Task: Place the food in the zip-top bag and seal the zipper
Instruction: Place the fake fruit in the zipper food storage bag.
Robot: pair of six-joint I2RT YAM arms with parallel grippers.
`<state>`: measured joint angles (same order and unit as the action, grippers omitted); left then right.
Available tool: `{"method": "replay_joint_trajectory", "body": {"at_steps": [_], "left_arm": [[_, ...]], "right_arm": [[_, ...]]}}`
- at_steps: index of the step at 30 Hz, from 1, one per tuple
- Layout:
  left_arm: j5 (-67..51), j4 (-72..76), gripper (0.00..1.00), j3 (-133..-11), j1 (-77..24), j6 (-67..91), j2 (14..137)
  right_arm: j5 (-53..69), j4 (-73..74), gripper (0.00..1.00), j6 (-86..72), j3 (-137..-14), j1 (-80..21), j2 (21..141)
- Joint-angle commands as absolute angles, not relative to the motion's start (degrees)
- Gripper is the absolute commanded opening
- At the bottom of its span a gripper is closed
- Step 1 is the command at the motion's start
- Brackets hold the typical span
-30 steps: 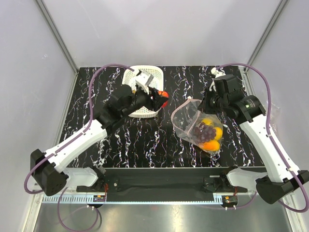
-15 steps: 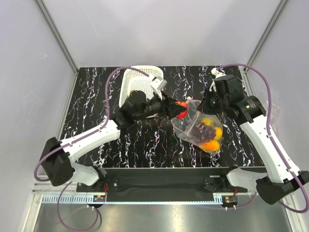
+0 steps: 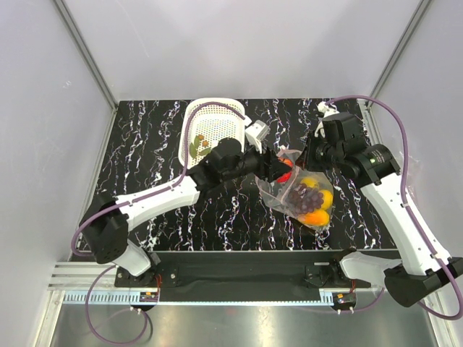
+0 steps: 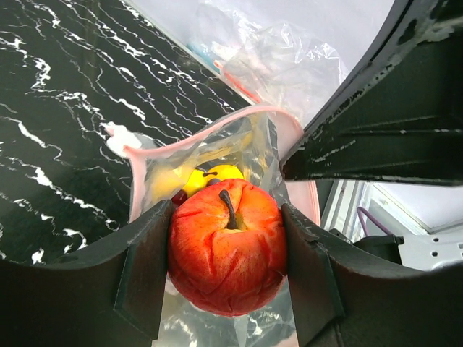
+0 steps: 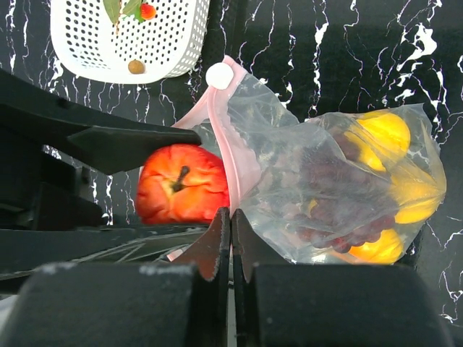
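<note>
A red apple (image 4: pixel 226 246) is clamped between the fingers of my left gripper (image 4: pixel 226 217), right at the open mouth of the zip-top bag (image 3: pixel 296 189). In the top view the left gripper (image 3: pixel 278 168) reaches in from the bag's left side. My right gripper (image 5: pixel 231 213) is shut on the bag's pink zipper (image 5: pixel 221 137) edge and holds the mouth up. Inside the clear bag lie dark grapes (image 5: pixel 340 195), a yellow lemon (image 5: pixel 387 134) and an orange piece (image 5: pixel 376 246). The apple (image 5: pixel 181 184) sits just left of the zipper strip.
The white lattice basket (image 3: pixel 210 103) stands at the back, left of the bag. It holds a green leafy piece (image 5: pixel 119 9), a small red piece (image 5: pixel 147 11) and a small brown one (image 5: pixel 135 66). The black marbled table (image 3: pixel 145 144) lies underneath.
My left arm has swung right from the basket to the bag's mouth, carrying the red apple. The right gripper and the bag have stayed put.
</note>
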<state>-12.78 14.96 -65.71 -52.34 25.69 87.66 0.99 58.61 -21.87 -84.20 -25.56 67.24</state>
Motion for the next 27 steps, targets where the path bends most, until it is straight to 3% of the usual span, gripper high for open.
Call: {"method": "replay_joint_trajectory", "body": {"at_steps": [1,2,3,7,17,22,24,27], "left_arm": [[-10.55,17.67,0.38,-69.26,-53.26,24.09,88.42],[-10.11,17.32,0.46,-69.34,-53.44,24.26,88.33],[-9.15,16.88,0.61,-69.35,-53.52,24.61,88.16],[-9.67,15.91,0.87,-69.35,-53.70,24.52,87.10],[-7.13,-2.35,0.93,-77.76,-53.96,24.53,83.24],[3.13,-15.45,0.99,-81.04,-53.70,19.79,80.95],[12.85,-16.26,0.99,-78.94,-52.74,19.51,77.62],[16.78,-12.33,0.99,-71.91,-49.58,17.85,72.52]], "right_arm": [[0.88,58.10,0.00,-22.15,-86.40,-25.84,65.57],[0.62,58.27,0.00,-22.15,-86.40,-25.84,65.31],[0.62,58.27,0.00,-22.15,-86.31,-25.93,65.04],[0.26,58.62,0.00,-22.24,-86.04,-25.84,64.51],[-2.02,59.33,0.00,-22.41,-86.31,-25.84,63.55],[-2.81,59.59,0.00,-22.41,-86.31,-25.75,62.76],[-2.99,59.50,0.00,-22.50,-86.40,-25.84,62.84],[-2.90,59.41,0.00,-22.59,-86.40,-25.84,62.75]]}}
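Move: The red apple is already between the left fingers in the bag's mouth. The zipper bag's middle is about 6 cm to that hand's right, 2 cm back and 8 cm below; the grapes inside are some 8 cm right, 3 cm back and 12 cm down, with the orange fruit about 4 cm farther right and 4 cm nearer the base than the grapes. From the right hand, which holds the rim, the bag's middle lies 3 cm back, 2 cm right and 8 cm below. Open the left fingers wide to let go of the apple inside the bag's mouth, holding nearly in place with a dip of under 1 cm. Then draw the empty gripper up and out to the left, away from the bag, some 8 cm left and 5 cm up, swinging it about 15 degrees counter-clockwise. Keep the right fingers pinched on the rim, easing that hand about 1.5 cm right, with a slight lift and draw back. ##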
